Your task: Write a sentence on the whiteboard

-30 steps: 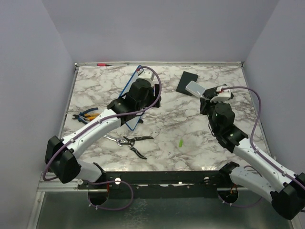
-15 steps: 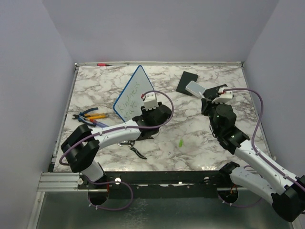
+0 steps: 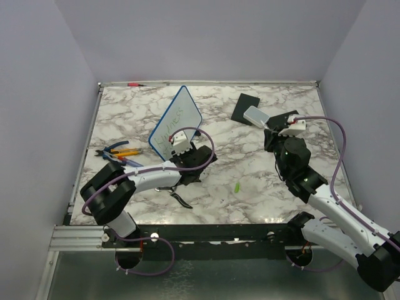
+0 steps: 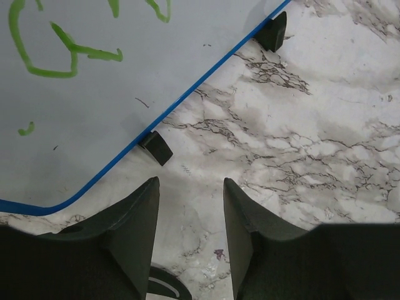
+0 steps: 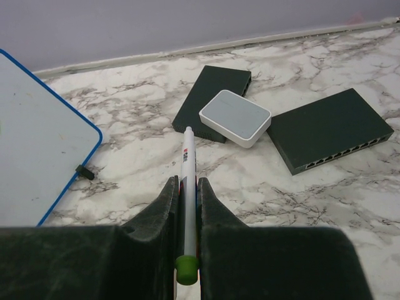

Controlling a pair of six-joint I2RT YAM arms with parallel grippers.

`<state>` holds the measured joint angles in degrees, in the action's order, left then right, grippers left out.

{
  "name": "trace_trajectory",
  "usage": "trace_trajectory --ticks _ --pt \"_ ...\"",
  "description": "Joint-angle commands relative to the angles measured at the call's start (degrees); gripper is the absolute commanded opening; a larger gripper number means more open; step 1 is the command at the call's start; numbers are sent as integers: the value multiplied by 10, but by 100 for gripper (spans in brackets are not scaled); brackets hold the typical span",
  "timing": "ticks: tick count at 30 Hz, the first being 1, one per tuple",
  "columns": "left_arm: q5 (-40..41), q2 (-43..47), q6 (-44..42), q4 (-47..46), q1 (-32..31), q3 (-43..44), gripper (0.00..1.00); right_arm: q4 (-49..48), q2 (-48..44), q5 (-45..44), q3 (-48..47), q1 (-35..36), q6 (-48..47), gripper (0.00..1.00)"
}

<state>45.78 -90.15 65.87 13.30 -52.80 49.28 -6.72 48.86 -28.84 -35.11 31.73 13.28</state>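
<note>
The blue-framed whiteboard (image 3: 177, 120) stands propped on small black feet (image 4: 156, 147) at mid-left of the table. Faint green words of the sentence (image 3: 167, 132) run across it, and green strokes (image 4: 62, 56) show close up in the left wrist view. My left gripper (image 3: 192, 167) (image 4: 190, 182) is low over the marble just in front of the whiteboard (image 4: 94, 106), open, nothing between its fingers. My right gripper (image 3: 270, 136) (image 5: 187, 182) hovers at the right, shut on a white marker (image 5: 187, 187) with a green end.
Two black flat pads (image 3: 245, 107) (image 3: 285, 118) and a white box (image 3: 256, 115) lie back right. Black pliers (image 3: 178, 190) lie near my left arm, orange-and-blue pliers (image 3: 116, 151) at the left edge. A green cap (image 3: 237, 187) lies mid-front.
The whiteboard, earlier partly hidden beneath my left arm and gripper, now shows more fully. My left gripper has drawn back toward the front and its jaws have narrowed. The right arm is still.
</note>
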Motion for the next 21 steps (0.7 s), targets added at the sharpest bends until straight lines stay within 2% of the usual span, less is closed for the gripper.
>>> trace_trajectory --ticks 1,21 --pt "18 -31 28 -7 4 4 46 3 -8 11 8 -3 6 1" --pt "77 -121 43 -8 22 23 41 -4 -7 35 12 -3 4 1"
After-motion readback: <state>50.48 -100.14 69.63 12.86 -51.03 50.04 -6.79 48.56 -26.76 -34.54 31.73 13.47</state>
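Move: From the left hand, the whiteboard's lower black foot lies about 4 cm ahead, 3 cm left and 6 cm below. The upper foot is some 13 cm ahead and 3 cm right of the hand; the whiteboard's middle is roughly 14 cm ahead and 6 cm left, near hand height. From the right hand, the lower foot is about 34 cm left, 1 cm ahead and 23 cm below. The half-open left hand sinks about 5 cm and edges 2 cm left towards the whiteboard's lower black foot. ##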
